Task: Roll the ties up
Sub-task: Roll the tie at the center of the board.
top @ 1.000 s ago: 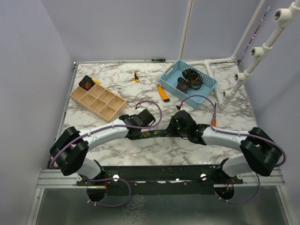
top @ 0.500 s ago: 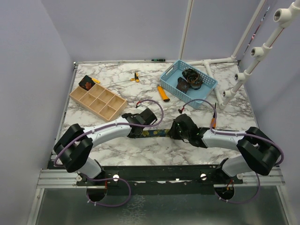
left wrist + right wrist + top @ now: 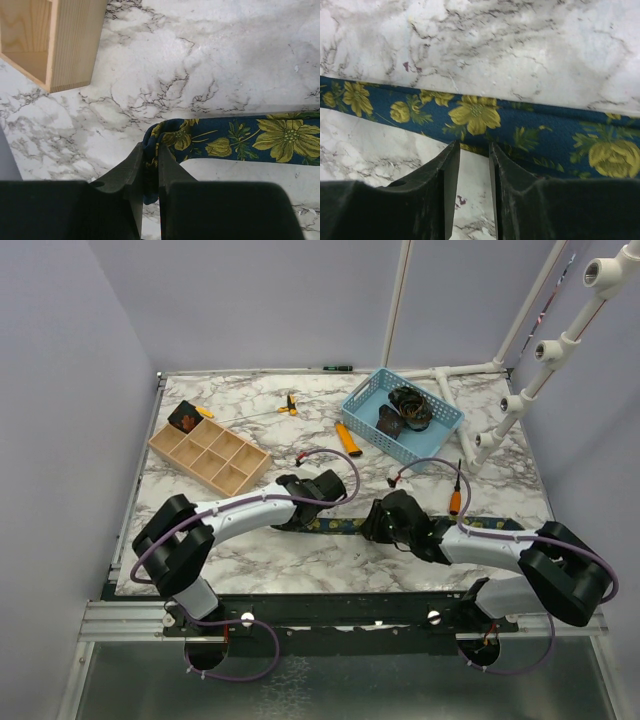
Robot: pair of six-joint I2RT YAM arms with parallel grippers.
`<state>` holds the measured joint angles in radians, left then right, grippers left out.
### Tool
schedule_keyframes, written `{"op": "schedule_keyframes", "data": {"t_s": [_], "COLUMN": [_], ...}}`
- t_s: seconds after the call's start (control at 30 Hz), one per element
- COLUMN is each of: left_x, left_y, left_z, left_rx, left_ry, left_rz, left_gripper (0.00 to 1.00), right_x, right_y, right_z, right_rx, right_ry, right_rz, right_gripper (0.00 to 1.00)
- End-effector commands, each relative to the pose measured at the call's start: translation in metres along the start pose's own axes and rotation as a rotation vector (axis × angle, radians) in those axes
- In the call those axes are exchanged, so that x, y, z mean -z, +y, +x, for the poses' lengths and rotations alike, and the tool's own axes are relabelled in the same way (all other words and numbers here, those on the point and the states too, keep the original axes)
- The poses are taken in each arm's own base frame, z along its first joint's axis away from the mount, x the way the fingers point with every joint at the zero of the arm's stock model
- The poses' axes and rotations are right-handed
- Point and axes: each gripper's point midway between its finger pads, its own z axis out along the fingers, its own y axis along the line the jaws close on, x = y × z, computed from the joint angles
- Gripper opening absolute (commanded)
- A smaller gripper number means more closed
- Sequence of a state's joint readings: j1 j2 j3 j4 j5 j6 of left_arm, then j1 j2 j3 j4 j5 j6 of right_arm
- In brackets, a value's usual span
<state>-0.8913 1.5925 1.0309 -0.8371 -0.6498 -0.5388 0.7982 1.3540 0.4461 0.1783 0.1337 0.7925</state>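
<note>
A navy tie [image 3: 335, 525] with yellow-green flowers lies stretched left to right across the near part of the marble table [image 3: 300, 560]. My left gripper [image 3: 300, 512] [image 3: 150, 155] is shut on its bunched narrow end [image 3: 165, 135], and the strip [image 3: 270, 140] runs off to the right. My right gripper [image 3: 375, 525] [image 3: 473, 147] is open at the near edge of the tie [image 3: 545, 135], with bare marble between its fingers. Dark coiled ties sit in the blue basket [image 3: 440, 425] and in the wooden box's corner [image 3: 184, 418].
A wooden compartment box [image 3: 212, 455] [image 3: 75, 45] stands at the left, close to the left gripper. Orange-handled tools [image 3: 348, 440] [image 3: 290, 405] lie behind the arms. A white pipe frame [image 3: 520, 400] stands at the right, beside the basket.
The left gripper has held the tie's end nearly in place. The tie now lies straighter, and the right jaws have opened off it.
</note>
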Motion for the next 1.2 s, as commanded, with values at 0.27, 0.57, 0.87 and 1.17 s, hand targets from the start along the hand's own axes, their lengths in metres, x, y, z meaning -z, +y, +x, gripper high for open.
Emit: {"op": "schedule_keyframes", "data": {"t_s": [0.27, 0.57, 0.87, 1.17], "left_x": [0.012, 0.012, 0.008, 0.008], "left_y": [0.0, -0.036, -0.057, -0.04], "left_z": [-0.011, -0.014, -0.009, -0.004], "left_rx": [-0.069, -0.1, -0.155, -0.247], "left_ry": [-0.017, -0.021, -0.012, -0.031], "left_rz": [-0.206, -0.167, -0.154, -0.295], "left_gripper": [0.0, 0.0, 0.03, 0.0], "right_x": [0.038, 0.057, 0.061, 0.061], "right_y": [-0.018, -0.029, -0.039, -0.039], "right_z": [0.008, 0.015, 0.025, 0.025], "right_rx": [0.014, -0.014, -0.043, -0.05], "right_ry": [0.011, 0.0, 0.007, 0.008], "right_rz": [0.025, 0.019, 0.028, 0.03], "right_gripper": [0.36, 0.37, 0.37, 0.36]}}
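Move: The left fingers already pinch the rolled end of the tie; the flat strip it is to roll over runs rightward, its near stretch centred about 8 cm to the right and 4 cm lower. The wooden tray sits some 17 cm ahead and 17 cm left of this gripper. From the right gripper, the strip's middle is about 2 cm ahead and 2 cm below, the rolled end some 15 cm left and 1 cm ahead, the orange screwdriver about 18 cm right and 8 cm ahead. Keep the left gripper's pinch on the rolled end and carry it about 5 cm right along the flat strip, first barely lifting, then sinking some 2 cm, while rolling the hand over to its right by 15 to 20 degrees. Clear the right gripper out of the way: back and right about 7 cm diagonally, arching up over 3 cm and then most of the way down again, fingers still partly open, off the tie's near side. ##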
